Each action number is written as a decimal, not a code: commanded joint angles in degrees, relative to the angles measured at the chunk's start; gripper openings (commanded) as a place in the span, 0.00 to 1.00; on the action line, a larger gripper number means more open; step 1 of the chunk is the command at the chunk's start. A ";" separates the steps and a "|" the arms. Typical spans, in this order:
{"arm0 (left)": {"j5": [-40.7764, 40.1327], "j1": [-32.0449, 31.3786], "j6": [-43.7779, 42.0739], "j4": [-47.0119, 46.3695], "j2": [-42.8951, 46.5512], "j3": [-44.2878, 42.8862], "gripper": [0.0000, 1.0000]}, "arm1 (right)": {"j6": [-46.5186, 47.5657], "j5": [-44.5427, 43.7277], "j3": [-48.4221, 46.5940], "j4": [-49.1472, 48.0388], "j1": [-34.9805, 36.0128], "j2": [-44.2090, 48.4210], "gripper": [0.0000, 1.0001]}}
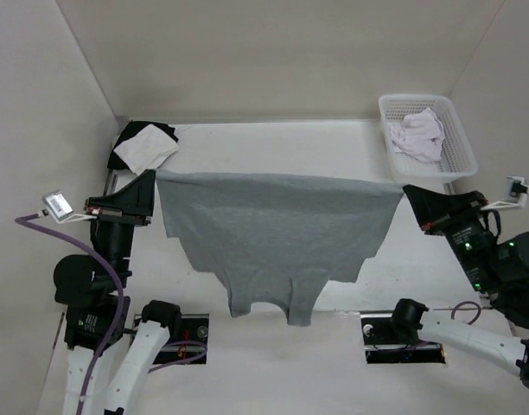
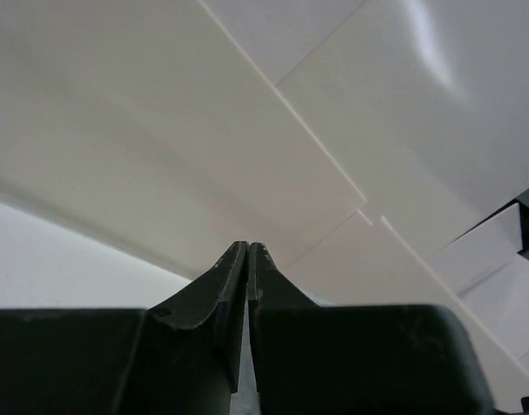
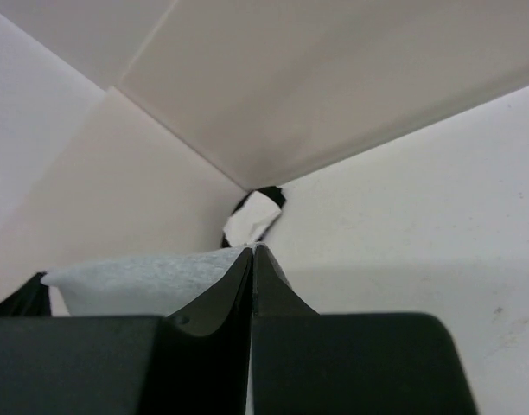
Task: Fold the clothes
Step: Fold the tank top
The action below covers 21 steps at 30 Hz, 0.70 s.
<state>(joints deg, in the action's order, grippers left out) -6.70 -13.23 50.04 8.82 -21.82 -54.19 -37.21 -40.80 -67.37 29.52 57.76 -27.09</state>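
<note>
The clothes (image 1: 277,229), a plain grey sleeveless top, hang stretched in the air between my two grippers, with one straight edge pulled taut along the top. The armholes and straps dangle toward the near edge of the table. My left gripper (image 1: 156,176) is shut on the top-left corner. In the left wrist view its fingertips (image 2: 247,246) are pressed together and the fabric barely shows. My right gripper (image 1: 404,187) is shut on the top-right corner. The right wrist view shows grey cloth (image 3: 135,278) running left from the closed tips (image 3: 252,249).
A white lattice basket (image 1: 462,138) at the back right holds a crumpled white cloth (image 1: 417,136). A black-and-white cloth pile (image 1: 145,145) lies in the back left corner, also seen from the right wrist (image 3: 251,218). Walls enclose the white table (image 1: 273,143) on three sides.
</note>
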 commanded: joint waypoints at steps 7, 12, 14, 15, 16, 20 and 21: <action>-2.88 2.02 -0.30 -3.78 -14.53 14.27 0.00 | 1.19 26.33 13.13 -14.19 -23.65 -19.63 0.02; -2.27 6.15 1.11 -20.30 -39.28 14.75 0.00 | -2.77 43.06 11.67 -29.41 -40.12 -43.70 0.02; -1.39 8.26 1.63 -24.88 -51.41 10.01 0.00 | -3.65 46.32 4.58 -31.71 -43.28 -56.42 0.02; -0.34 8.88 2.16 -25.69 -55.39 7.72 0.00 | -3.74 46.94 1.84 -31.80 -44.17 -60.06 0.02; 0.71 10.10 2.51 -26.48 -60.13 4.65 0.00 | -3.83 47.64 -2.11 -31.72 -45.31 -64.88 0.02; 4.49 11.96 3.13 -26.49 -70.88 -4.33 0.00 | -4.36 50.99 -13.99 -29.17 -48.57 -76.78 0.02; 4.94 12.14 3.39 -26.31 -71.77 -5.04 0.00 | -4.53 51.43 -15.40 -28.64 -49.10 -78.01 0.02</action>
<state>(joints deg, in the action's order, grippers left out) -4.56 -1.98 52.34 -10.09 -94.06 -53.39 -40.93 5.82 -76.20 5.41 10.41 -104.57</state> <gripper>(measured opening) 0.032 0.022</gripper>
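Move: Both grippers hold the tank top's folded edge aloft. The bare far table where that edge goes lies about 29 cm ahead of the left gripper, 2 cm left and 46 cm below; from the right gripper, roughly 34 cm ahead, 6 cm left and 43 cm below. The black-and-white cloths sit some 35 cm ahead of the left gripper, 15 cm left and 45 cm down. The white basket is about 37 cm ahead of the right gripper, 19 cm right, 39 cm down. Keep both grippers shut on the folded edge's corners and swing them quickly down and forward together, towards the far table between the cloths and the basket: about 36 cm down and 28 cm ahead on the left, 30 cm down and 33 cm ahead on the right. Tip the fingers downward some 55 degrees left, 40 right, and bring the right hand slightly left. Level off with the edge still above the table. ##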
